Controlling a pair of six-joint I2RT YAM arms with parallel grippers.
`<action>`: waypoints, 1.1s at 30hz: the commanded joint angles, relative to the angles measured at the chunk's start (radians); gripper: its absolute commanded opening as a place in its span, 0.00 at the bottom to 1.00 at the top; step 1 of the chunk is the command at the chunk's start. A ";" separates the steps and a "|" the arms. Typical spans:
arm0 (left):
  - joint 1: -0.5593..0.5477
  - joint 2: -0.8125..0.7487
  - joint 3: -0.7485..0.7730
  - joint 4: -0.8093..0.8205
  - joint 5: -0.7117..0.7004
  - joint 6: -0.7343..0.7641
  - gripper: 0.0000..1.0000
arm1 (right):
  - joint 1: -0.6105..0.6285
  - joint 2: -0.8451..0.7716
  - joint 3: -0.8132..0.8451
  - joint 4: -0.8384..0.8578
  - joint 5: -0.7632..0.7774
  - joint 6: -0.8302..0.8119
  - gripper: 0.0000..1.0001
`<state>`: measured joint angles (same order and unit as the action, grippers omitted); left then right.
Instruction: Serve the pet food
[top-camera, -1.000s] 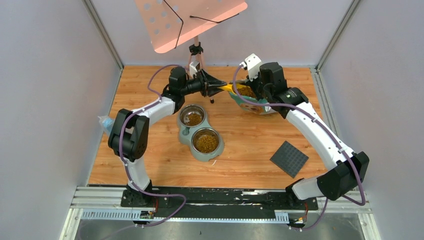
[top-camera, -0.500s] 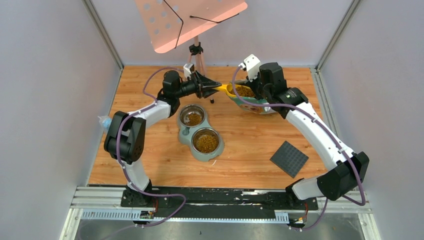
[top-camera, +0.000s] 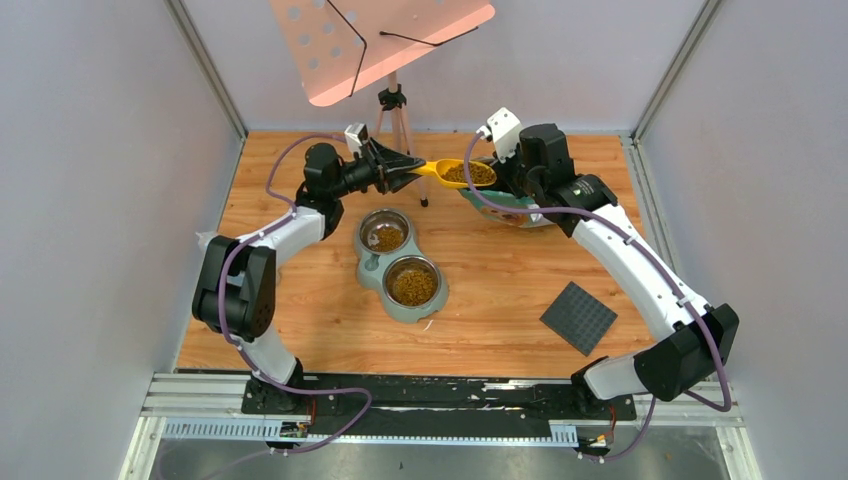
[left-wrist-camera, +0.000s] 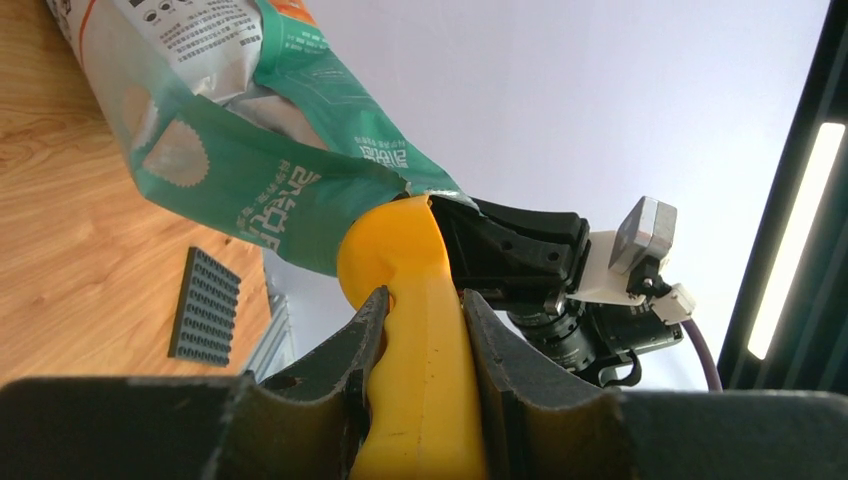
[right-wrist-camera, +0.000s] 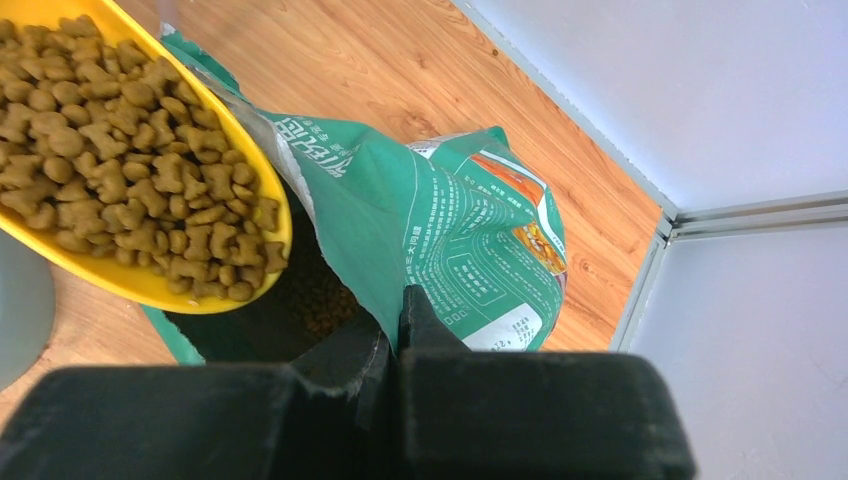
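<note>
The pet food (top-camera: 468, 173) (right-wrist-camera: 120, 150) fills the cup of a yellow scoop (top-camera: 440, 168) (right-wrist-camera: 150, 288) held level just over the open mouth of the teal bag (top-camera: 525, 210) (right-wrist-camera: 450, 230) (left-wrist-camera: 250, 180). My left gripper (top-camera: 412, 168) (left-wrist-camera: 424, 297) is shut on the scoop's handle (left-wrist-camera: 425, 380). My right gripper (top-camera: 508, 182) (right-wrist-camera: 395, 310) is shut on the bag's rim and holds the mouth open. More kibble lies dark inside the bag. A grey double bowl (top-camera: 372, 268) near the middle has kibble (top-camera: 412, 284) in both cups.
A tripod (top-camera: 392, 110) carrying a pink perforated board (top-camera: 390, 40) stands at the back, just behind the left gripper. A black studded plate (top-camera: 578, 317) lies at the right front. Grey walls close in both sides.
The left gripper has drawn the scoop left and out of the bag, now loaded with kibble, and the left arm has swung leftward. The right arm has kept still on the bag.
</note>
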<state>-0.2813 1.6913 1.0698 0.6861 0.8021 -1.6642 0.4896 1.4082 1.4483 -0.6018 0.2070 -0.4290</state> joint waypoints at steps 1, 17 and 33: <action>0.023 -0.063 -0.020 0.045 -0.041 -0.006 0.00 | -0.008 -0.018 0.060 0.040 0.056 -0.027 0.00; 0.101 -0.188 -0.115 -0.023 -0.036 0.052 0.00 | -0.008 -0.003 0.065 0.041 0.032 -0.030 0.00; 0.221 -0.357 -0.267 -0.115 -0.023 0.144 0.00 | -0.007 0.035 0.085 0.047 0.003 -0.025 0.00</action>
<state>-0.1005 1.4147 0.8322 0.5732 0.7753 -1.5692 0.4892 1.4387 1.4776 -0.6098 0.2073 -0.4400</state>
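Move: From my left hand, which holds the loaded yellow scoop out to its right, the far food bowl stands roughly level ahead-wise, about 6 cm to the left and 25 cm below. The near bowl is some 14 cm back, straight below sideways. The pet food bag's middle is about 20 cm to the right, 3 cm farther out and 14 cm down. From my right hand the far bowl lies about 24 cm left, level ahead-wise, 24 cm below. I carry the full scoop with my left hand to the left, out from over the bag's open mouth towards the bowls' side, about 8 cm, slowly at first and then faster, easing back a little towards the end. I stay at nearly the same height, swing the wrist some 10 degrees counter-clockwise and keep my grip on the handle. My right hand stays put, still pinching the bag's rim. ##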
